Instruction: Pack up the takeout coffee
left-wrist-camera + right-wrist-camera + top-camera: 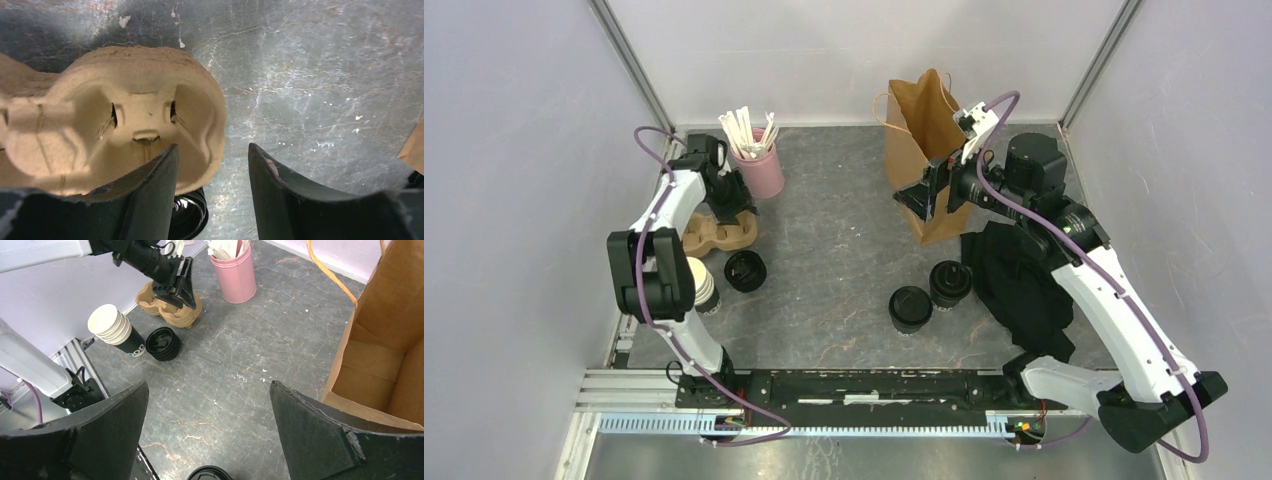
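Note:
Two takeout coffee cups with black lids stand together on the table, one [910,308] nearer and one [950,283] behind it; the lid of one [210,474] shows at the bottom of the right wrist view. My left gripper [729,210] [212,146] is far from them, open, straddling the right rim of a moulded cardboard cup carrier [719,232] [115,125]. One finger is over the carrier's well, the other outside it. My right gripper [921,198] [209,382] hangs open and empty beside the brown paper bag [929,150] [385,340].
A pink cup of white sticks [759,165] [237,275] stands behind the carrier. A stack of empty cups [699,283] [115,330] stands upright next to a pile of black lids [745,271] [162,344]. Black cloth [1024,285] lies right of the coffees.

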Motion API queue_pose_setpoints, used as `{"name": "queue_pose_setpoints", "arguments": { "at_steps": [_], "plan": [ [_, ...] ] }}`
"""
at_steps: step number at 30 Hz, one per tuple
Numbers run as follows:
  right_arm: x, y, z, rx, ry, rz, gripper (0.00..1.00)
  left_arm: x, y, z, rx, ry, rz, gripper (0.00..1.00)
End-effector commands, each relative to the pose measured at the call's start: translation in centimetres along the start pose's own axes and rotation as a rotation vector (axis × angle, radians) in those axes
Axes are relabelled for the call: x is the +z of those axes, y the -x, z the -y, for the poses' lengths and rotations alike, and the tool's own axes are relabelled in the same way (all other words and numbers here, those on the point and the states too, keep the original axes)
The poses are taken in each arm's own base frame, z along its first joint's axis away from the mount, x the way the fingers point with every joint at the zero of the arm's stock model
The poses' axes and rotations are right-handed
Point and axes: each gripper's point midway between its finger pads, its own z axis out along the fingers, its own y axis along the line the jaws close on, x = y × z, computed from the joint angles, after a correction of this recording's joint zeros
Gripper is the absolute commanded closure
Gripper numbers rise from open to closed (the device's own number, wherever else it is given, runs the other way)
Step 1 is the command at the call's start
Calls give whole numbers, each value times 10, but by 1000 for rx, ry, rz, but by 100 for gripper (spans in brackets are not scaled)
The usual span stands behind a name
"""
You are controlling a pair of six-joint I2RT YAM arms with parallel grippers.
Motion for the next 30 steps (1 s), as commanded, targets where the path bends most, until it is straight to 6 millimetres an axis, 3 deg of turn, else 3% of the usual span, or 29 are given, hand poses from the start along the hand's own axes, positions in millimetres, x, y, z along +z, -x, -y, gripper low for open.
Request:
{"name": "queue_pose_setpoints", "arguments": {
  "at_steps": [1, 15, 30],
  "plan": [
    [6, 3, -2, -51, 35, 15, 2, 11, 9, 3, 75, -24, -5, 41],
    [21, -5, 2, -57, 60, -18, 2, 7, 14, 4, 94, -20, 10, 64],
    [34, -13, 1, -55, 105, -56, 2, -27, 23, 2, 129, 13, 81, 69]
  ]
}}
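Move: The cup tray's right-hand rim is right under the left hand's open fingers, 2 to 3 cm down. The tray's middle lies some 9 cm to that hand's left, about 1 cm back and 5 cm below. The black lids sit roughly 10 cm back and 1 cm left, the white cups about 14 cm back and 9 cm left, and the pink pot 10 cm ahead and 3 cm right. From the right hand the tray is about 42 cm left, 11 cm ahead and 32 cm below. The tray's right-hand rim is straddled as the left hand sinks about 2.5 cm. Its fingers then close from well open to roughly a third and pinch the rim between their tips, and the hand eases back up 1 to 2 cm. Meanwhile the right hand, empty and wide open, drifts some 5 cm down, left and a little forward, on the way from the bag towards the tray. ##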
